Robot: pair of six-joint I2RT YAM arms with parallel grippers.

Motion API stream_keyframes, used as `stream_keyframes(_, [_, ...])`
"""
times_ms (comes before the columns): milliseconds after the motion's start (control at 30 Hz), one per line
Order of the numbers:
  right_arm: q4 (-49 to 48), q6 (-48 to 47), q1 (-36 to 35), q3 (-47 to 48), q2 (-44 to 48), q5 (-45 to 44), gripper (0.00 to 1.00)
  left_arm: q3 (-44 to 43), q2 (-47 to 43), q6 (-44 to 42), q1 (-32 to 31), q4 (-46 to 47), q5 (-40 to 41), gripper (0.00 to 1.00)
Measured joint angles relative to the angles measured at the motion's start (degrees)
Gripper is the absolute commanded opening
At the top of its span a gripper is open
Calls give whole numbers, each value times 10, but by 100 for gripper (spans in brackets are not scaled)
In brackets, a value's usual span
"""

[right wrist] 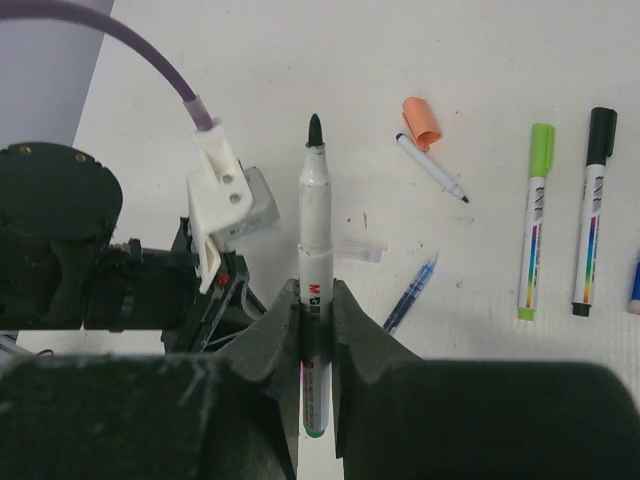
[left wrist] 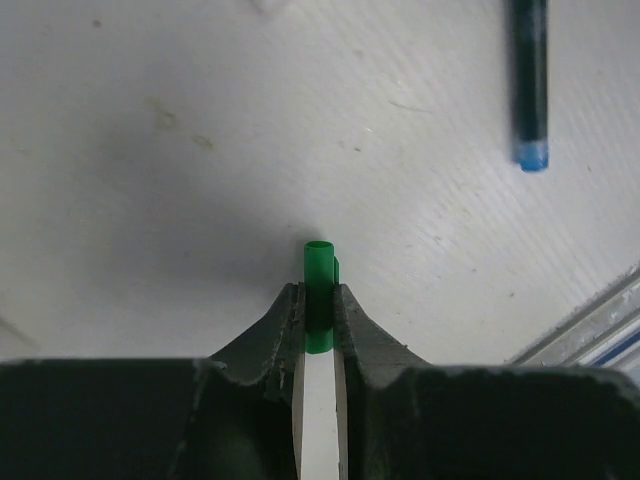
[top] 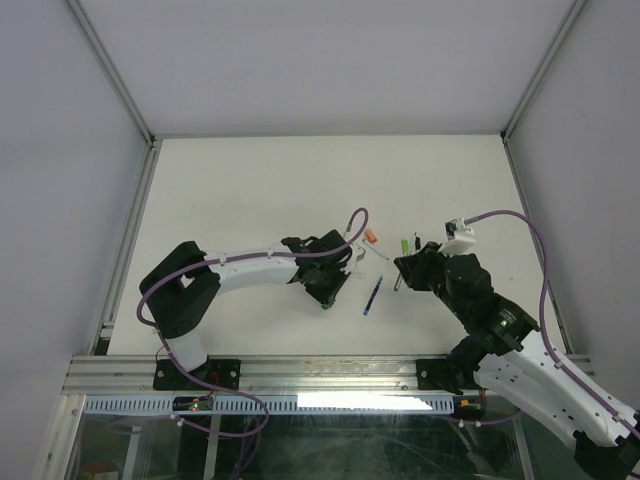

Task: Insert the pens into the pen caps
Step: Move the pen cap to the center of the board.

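Observation:
My left gripper (left wrist: 318,292) is shut on a green pen cap (left wrist: 318,265), whose open end sticks out past the fingertips just above the white table. In the top view this gripper (top: 326,290) is at the table's middle. My right gripper (right wrist: 316,292) is shut on a white-barrelled pen (right wrist: 314,215), its bare dark green tip pointing away towards the left arm. On the table lie an orange cap (right wrist: 421,122), a thin white pen (right wrist: 432,168), a light-green capped marker (right wrist: 536,220), a black capped marker (right wrist: 594,225) and a blue pen (right wrist: 412,292).
A clear cap (right wrist: 358,249) lies just behind the held pen. The left arm's white wrist camera mount (right wrist: 225,205) and purple cable (right wrist: 150,55) are close to the pen's left. The blue pen (left wrist: 529,80) also lies at the far right in the left wrist view. Metal frame rails (top: 130,230) border the table.

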State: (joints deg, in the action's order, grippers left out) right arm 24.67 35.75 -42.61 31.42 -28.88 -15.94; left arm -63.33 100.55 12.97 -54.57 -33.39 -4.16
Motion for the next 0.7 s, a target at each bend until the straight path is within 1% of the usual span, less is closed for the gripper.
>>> stream_keyframes(133, [0,2,0,0,0,0,0,13,-10,-16,-25,0,-27,22])
stream_keyframes(233, [0,4,0,0,2,0,0,18,-15,-26,-27,-1,-34,31])
stream_keyframes(333, [0,5,0,0,8,0,0,19,-15,-35,-27,-1,-33,37])
stream_keyframes(533, [1,6,0,0,9,-1,0,20,-15,-41,-27,-4,-27,42])
stream_keyframes(700, [1,7,0,0,7,0,0,27,-17,-40,-27,-15,-6,42])
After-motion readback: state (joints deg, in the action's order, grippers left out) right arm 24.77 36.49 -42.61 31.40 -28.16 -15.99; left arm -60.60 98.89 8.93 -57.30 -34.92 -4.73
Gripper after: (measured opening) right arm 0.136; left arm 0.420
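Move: The green pen cap is already pinched in the left gripper, low over the board; its release spot lies about 3 cm back, with no sideways offset, and roughly 1 cm below. From the left hand the blue pen lies some 11 cm right and 2 cm ahead, the clear cap about 7 cm right and 7 cm ahead. From the right hand, that spot is about 15 cm left, 4 cm back and 18 cm below. Bring the left gripper, still pinching the green cap, about 2.5 cm back, level over the board, turning it slightly clockwise, then stop and spread the fingers to let go of the cap. Keep low with the fingers on either side of it, easing about 1 cm left at the end rather than lifting away. ##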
